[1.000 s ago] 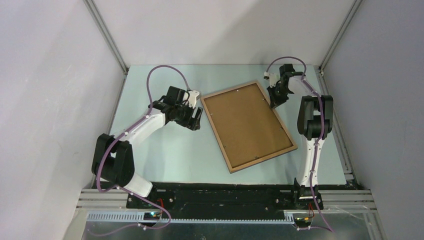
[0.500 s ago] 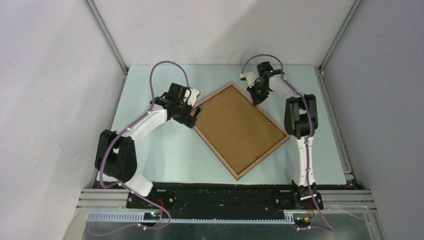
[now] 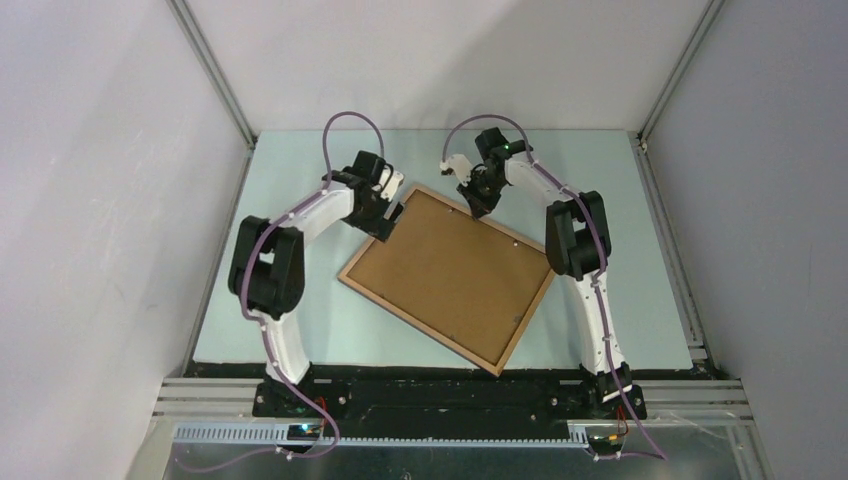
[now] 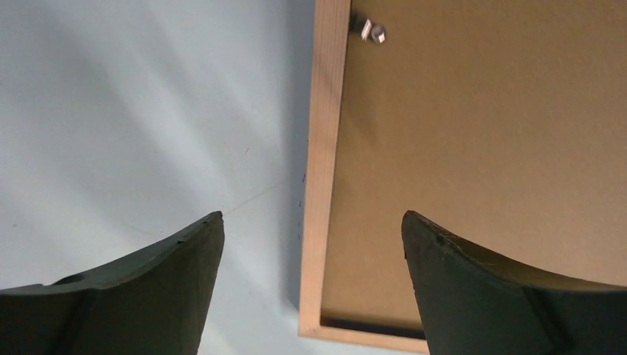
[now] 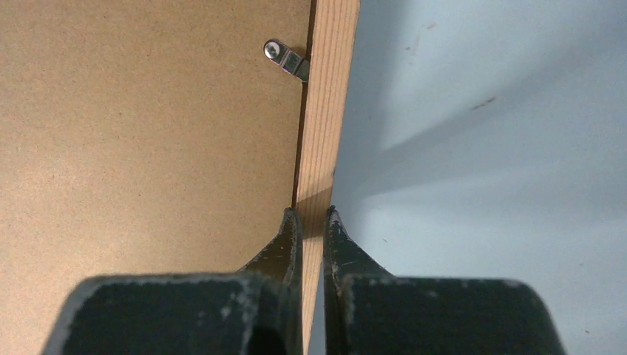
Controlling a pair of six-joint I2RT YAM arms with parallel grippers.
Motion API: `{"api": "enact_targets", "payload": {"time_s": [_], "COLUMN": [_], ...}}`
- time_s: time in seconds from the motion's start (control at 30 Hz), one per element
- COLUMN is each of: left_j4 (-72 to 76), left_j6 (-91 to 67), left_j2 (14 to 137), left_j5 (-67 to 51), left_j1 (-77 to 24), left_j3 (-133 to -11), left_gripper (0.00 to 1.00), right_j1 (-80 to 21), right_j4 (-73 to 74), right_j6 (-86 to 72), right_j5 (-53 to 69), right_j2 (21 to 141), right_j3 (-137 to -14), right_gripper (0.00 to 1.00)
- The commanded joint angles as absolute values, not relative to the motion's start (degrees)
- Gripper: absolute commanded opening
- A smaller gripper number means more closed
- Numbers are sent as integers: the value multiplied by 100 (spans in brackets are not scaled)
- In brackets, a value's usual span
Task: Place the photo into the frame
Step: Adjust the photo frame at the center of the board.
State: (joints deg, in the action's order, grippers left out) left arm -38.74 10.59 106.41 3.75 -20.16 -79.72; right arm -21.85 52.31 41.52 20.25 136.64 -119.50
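Observation:
The frame (image 3: 450,280) lies back up on the table, turned at an angle, its light wood border (image 4: 322,185) around a brown backing board (image 5: 148,133). My right gripper (image 3: 478,205) is shut on the border (image 5: 329,111) at the far edge, one finger on the board side and one on the table side (image 5: 310,211). My left gripper (image 3: 388,215) hangs open above the frame's left short edge, its fingers straddling the border (image 4: 310,214) without touching it. The photo is out of view.
Small metal tabs (image 5: 287,59) (image 4: 372,31) sit along the inner edge of the border. The pale green table (image 3: 290,300) is walled on three sides, with rails along its left and right edges. Both arm bases stand at the near edge.
My right gripper has pulled the frame's far end to the left, swinging the frame round on the table. My left gripper has moved toward the far side above the frame's left short edge.

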Motion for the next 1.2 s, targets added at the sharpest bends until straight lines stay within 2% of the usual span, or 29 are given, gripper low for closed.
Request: {"api": "enact_targets", "payload": {"time_s": [0.0, 0.23, 0.4, 0.67, 0.87, 0.97, 1.03, 1.17], "left_j4": [-4160, -4370, -4514, -4602, -4622, -4616, -4622, -4609], "left_j6": [1041, 962, 885, 784, 626, 522, 428, 177], "left_j2": [11103, 11646, 11946, 12230, 12394, 12411, 12404, 12350], "left_j5": [-34, -470, -796, -1106, -1232, -1259, -1272, -1355], "left_j1": [-1832, -1738, -1682, -1639, -1573, -1547, -1527, -1416], "left_j3": [-8533, -8994, -9325, -9636, -9756, -9751, -9724, -9616], "left_gripper": [91, 81, 64, 46, 27, 9, 1, 0], "right_j1": [-2204, -2210, -2214, -2230, -2224, -2210, -2191, -2088], "right_j4": [5397, 5402, 5348, 5206, 4958, 4834, 4743, 4608], "right_j6": [4598, 4570, 4507, 4395, 4204, 3907, 3699, 3270], "right_j5": [2366, 2505, 2557, 2472, 2210, 2094, 1996, 1801], "right_j2": [13677, 13635, 13534, 13377, 13289, 13253, 13197, 12993], "right_j3": [-12202, -12061, -11923, -11637, -11465, -11449, -11451, -11461], "right_gripper": [0, 0, 0, 7, 21, 29, 36, 52]}}
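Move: The photo frame's short left rail, at its middle, lies roughly 3 cm ahead of the open left hand, 3 cm to its right and 4 cm below. Of the frame's corners, the far one is about 14 cm ahead and 11 cm right of that hand, the nearest-left one 10 cm back and 8 cm left. The right hand still grips the long far rail; from it, the left rail's middle is some 26 cm left and 3 cm back. The left hand sinks about 4 cm, easing forward and then to the right some 2.5 cm each way, its fingertips tilting back and right by about 15 degrees, and closes fully to pinch the short left rail from both sides. The right hand keeps its pinch on the far rail while drifting about 1 cm back, then late on opens to roughly half and lets go, its fingers staying low astride that rail. ##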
